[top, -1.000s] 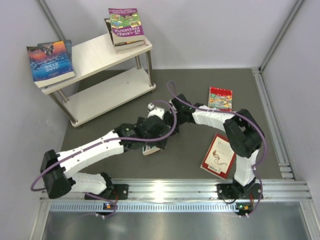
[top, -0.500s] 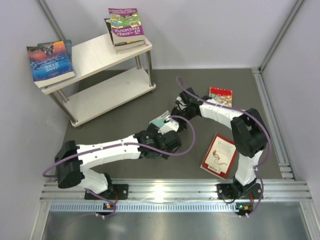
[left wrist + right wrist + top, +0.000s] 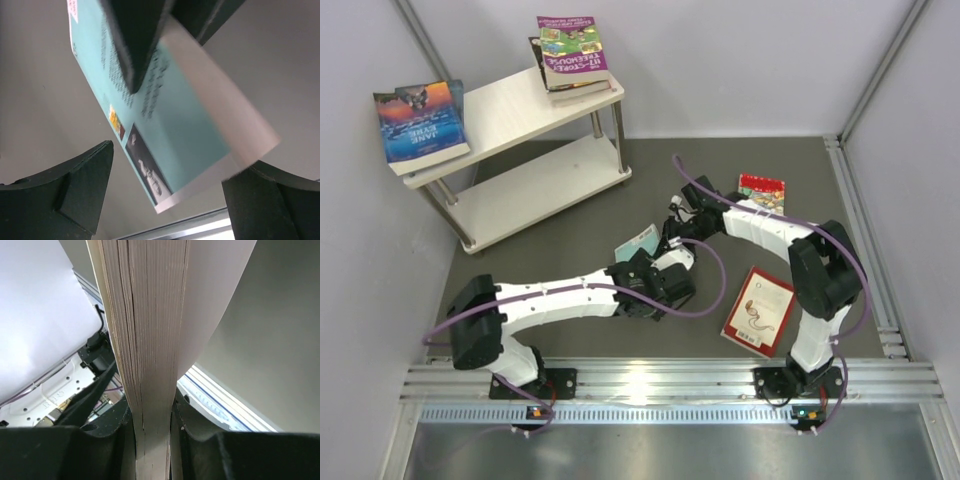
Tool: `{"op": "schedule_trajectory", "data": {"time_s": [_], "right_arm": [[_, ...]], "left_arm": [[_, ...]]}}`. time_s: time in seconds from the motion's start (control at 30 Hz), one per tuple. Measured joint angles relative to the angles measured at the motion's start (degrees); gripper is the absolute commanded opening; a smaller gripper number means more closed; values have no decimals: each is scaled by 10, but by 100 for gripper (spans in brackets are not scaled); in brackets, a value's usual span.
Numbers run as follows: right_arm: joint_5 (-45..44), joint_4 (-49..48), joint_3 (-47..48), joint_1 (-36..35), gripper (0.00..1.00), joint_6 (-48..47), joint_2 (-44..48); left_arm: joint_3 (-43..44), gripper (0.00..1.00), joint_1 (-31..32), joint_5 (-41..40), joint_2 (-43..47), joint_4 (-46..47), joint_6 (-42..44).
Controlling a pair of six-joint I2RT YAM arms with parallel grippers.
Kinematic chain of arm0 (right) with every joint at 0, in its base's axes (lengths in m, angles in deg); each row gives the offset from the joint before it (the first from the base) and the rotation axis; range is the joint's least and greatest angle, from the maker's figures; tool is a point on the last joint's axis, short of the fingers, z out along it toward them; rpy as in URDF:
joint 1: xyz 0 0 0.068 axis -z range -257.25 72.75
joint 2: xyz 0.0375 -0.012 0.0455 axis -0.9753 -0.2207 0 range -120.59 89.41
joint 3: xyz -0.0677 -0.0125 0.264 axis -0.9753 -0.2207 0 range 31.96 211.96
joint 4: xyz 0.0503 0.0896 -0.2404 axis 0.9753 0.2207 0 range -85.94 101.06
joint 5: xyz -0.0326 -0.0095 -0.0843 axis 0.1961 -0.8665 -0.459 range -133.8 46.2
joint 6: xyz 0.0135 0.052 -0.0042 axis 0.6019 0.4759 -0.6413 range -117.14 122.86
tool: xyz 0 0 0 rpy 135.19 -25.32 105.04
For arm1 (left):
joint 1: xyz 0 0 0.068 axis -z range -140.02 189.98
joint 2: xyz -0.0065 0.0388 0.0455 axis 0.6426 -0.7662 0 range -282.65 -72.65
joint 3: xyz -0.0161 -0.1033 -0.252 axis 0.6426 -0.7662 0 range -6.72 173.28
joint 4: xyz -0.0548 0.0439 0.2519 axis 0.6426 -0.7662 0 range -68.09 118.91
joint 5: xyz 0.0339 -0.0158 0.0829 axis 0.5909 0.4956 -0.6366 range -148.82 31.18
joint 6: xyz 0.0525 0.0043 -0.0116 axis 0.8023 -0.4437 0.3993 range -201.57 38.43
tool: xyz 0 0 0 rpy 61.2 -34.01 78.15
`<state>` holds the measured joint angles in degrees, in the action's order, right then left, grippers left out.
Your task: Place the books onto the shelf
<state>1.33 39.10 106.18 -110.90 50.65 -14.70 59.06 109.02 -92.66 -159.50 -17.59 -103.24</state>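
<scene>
My right gripper [image 3: 668, 240] is shut on a pale teal book [image 3: 638, 243], held raised on edge over the table's middle. The right wrist view shows its page edges [image 3: 150, 340] pinched between the right gripper [image 3: 152, 425]. Its cover [image 3: 180, 125] hangs down in the left wrist view, with the right arm's dark fingers [image 3: 135, 45] clamped on it above. My left gripper [image 3: 172, 170] is open, one finger on each side of the book's lower corner. In the top view the left gripper [image 3: 648, 265] sits just under the book. The shelf [image 3: 520, 110] stands at the back left.
A blue sunset book [image 3: 420, 125] and a purple-green stack [image 3: 570, 50] lie on the shelf's top board. On the table a red book [image 3: 760, 195] lies behind the right arm, and a maroon book with a white panel [image 3: 757, 310] lies near its base. White walls enclose the table.
The right gripper has lifted the teal book off the table and pulled back rightward. The left arm has turned and lowered its gripper close to the book.
</scene>
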Motion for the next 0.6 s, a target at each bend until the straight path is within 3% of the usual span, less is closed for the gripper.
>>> {"op": "schedule_trajectory", "data": {"time_s": [0.27, 0.4, 0.43, 0.53, 0.57, 0.6], "right_arm": [[-2, -1, 0, 1, 0, -20, 0], [-18, 0, 0, 1, 0, -22, 0], [-21, 2, 0, 2, 0, -21, 0], [-21, 3, 0, 3, 0, -21, 0], [-20, 3, 0, 3, 3, -21, 0], [-20, 3, 0, 3, 13, -21, 0]], "left_arm": [[40, 49, 17, -15, -61, -22, 6], [56, 23, 24, -26, -80, -38, 6], [59, 4, 26, -30, -83, -40, 3], [66, 0, 26, -32, -88, -49, 2], [68, 0, 26, -31, -88, -51, -1], [68, 0, 26, -30, -88, -52, -2]]}}
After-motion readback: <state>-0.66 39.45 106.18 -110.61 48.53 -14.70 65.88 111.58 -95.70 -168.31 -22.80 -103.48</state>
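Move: The teal book is in the air, already pinched by the right hand at its long side. Its middle lies about 8 cm ahead of the open left hand, 2 cm to its left and about level, with its near end almost between the left fingers; from the right hand the middle is some 4 cm left, 1 cm back and 2 cm lower. From the left hand, the red-bordered book lies about 25 cm right, 3 cm back and 12 cm down, and the lower shelf board 26 cm ahead, 30 cm left and 8 cm down. The teal book's near end is taken by the left hand, which eases about 1.5 cm to the right and 1 cm down onto it, rolling its left side up by under 10 degrees while its wide-open fingers close and pinch the end across its thickness. The right hand stays nearly in place and keeps its grip. ##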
